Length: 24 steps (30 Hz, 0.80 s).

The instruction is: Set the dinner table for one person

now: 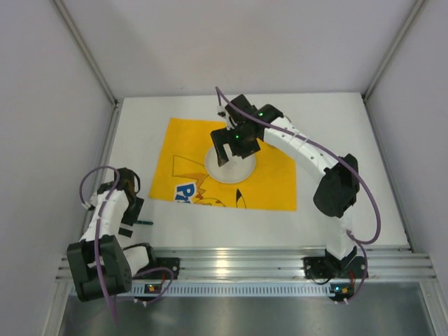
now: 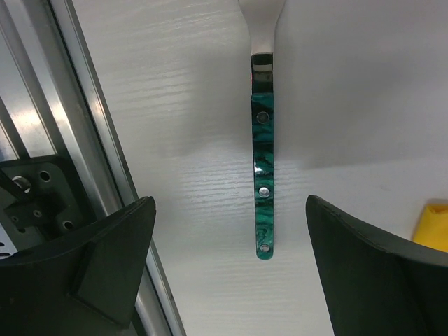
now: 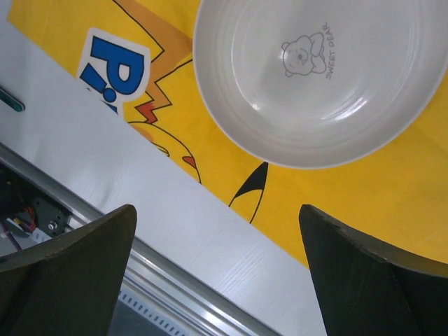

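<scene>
On the white dinner table (image 1: 336,126) lies a yellow printed mat (image 1: 273,182) with a white plate (image 1: 231,172) on its middle. The plate (image 3: 315,77) has a small bear drawing inside. My right gripper (image 1: 233,150) hovers over it, open and empty; in the right wrist view the right gripper (image 3: 217,210) frames the mat's near edge. A metal utensil with a green marbled handle (image 2: 263,182) lies flat on the table at the near left; its head is cut off by the frame. My left gripper (image 2: 231,210) is open above the handle's end, touching nothing.
An aluminium rail (image 1: 245,262) runs along the table's near edge and shows just left of the utensil as a rail (image 2: 91,140). Grey walls close in the table on three sides. A corner of the mat (image 2: 430,224) lies right of the utensil.
</scene>
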{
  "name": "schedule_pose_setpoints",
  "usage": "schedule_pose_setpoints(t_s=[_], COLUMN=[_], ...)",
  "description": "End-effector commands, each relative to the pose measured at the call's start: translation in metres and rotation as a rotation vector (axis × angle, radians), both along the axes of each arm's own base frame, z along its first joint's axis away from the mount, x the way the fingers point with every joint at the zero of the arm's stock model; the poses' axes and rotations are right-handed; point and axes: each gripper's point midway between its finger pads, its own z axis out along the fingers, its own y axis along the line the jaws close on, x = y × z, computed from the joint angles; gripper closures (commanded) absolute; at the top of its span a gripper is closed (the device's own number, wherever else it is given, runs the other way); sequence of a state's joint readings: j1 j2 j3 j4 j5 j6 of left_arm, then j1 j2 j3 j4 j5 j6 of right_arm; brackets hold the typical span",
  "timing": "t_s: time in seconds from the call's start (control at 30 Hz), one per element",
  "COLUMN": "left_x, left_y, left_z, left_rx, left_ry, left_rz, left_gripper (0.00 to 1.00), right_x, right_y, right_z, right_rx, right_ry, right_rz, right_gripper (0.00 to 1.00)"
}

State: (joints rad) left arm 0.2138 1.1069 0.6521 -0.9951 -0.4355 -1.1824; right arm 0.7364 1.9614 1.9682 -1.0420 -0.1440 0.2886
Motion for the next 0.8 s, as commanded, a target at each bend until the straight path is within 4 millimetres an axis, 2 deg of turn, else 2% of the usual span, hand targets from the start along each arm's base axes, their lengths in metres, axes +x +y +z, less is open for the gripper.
schedule_pose_setpoints(t_s=[0.0, 0.3, 0.6, 0.7, 0.73, 0.77], left_x=[0.017, 0.034, 0.019, 0.017, 0.018, 0.019], left_y=[0.008, 0.020, 0.021, 0.025, 0.027, 0.029], left_z=[-0.007, -0.015, -0.051, -0.057, -0.057, -0.057], left_rx=[0.032, 0.085, 0.023, 0.022, 0.025, 0.027], left_ry=[-0.063, -0.117, -0.076, -0.070, -0.069, -0.074], left_rz=[0.061, 0.048, 0.104, 0.112, 0.107, 0.102], left_gripper=[0.06, 0.11, 0.25, 0.44, 0.62, 0.72], right_x=[-0.003, -0.006, 0.000, 0.002, 0.003, 0.004], right_y=[0.010, 0.006, -0.004, -0.008, -0.008, -0.008], right_z=[-0.006, -0.012, -0.012, -0.013, -0.013, -0.014], right_rx=[0.030, 0.015, -0.015, -0.020, -0.020, -0.020], right_ry=[0.043, 0.051, 0.027, 0.031, 0.031, 0.029], right_rz=[0.014, 0.014, -0.003, -0.012, -0.013, -0.014], right_gripper=[0.00, 0.00, 0.00, 0.00, 0.00, 0.00])
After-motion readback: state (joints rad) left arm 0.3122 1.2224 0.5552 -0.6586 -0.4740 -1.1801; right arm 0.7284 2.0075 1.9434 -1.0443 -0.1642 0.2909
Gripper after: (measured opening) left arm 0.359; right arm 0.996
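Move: The fork lies flat on the table just below the left gripper, its middle about 3 cm ahead, some 5 cm to the left and 4 cm lower, with the tines to the left. The plate stands about 20 cm ahead and 31 cm to the right of that hand; the placemat under it is centred roughly 20 cm ahead and 29 cm right. From the right hand, the fork is about 36 cm left, 14 cm back and 18 cm below. Bring the left gripper down about 3 cm and forward about 3 cm until its fingers straddle the fork's green handle, then slide it some 3 cm left along the handle towards the tines while closing the fingers from nearly wide open to about a third. Meanwhile let the open right hand sink about 3 cm above the plate, without reaching for anything. ##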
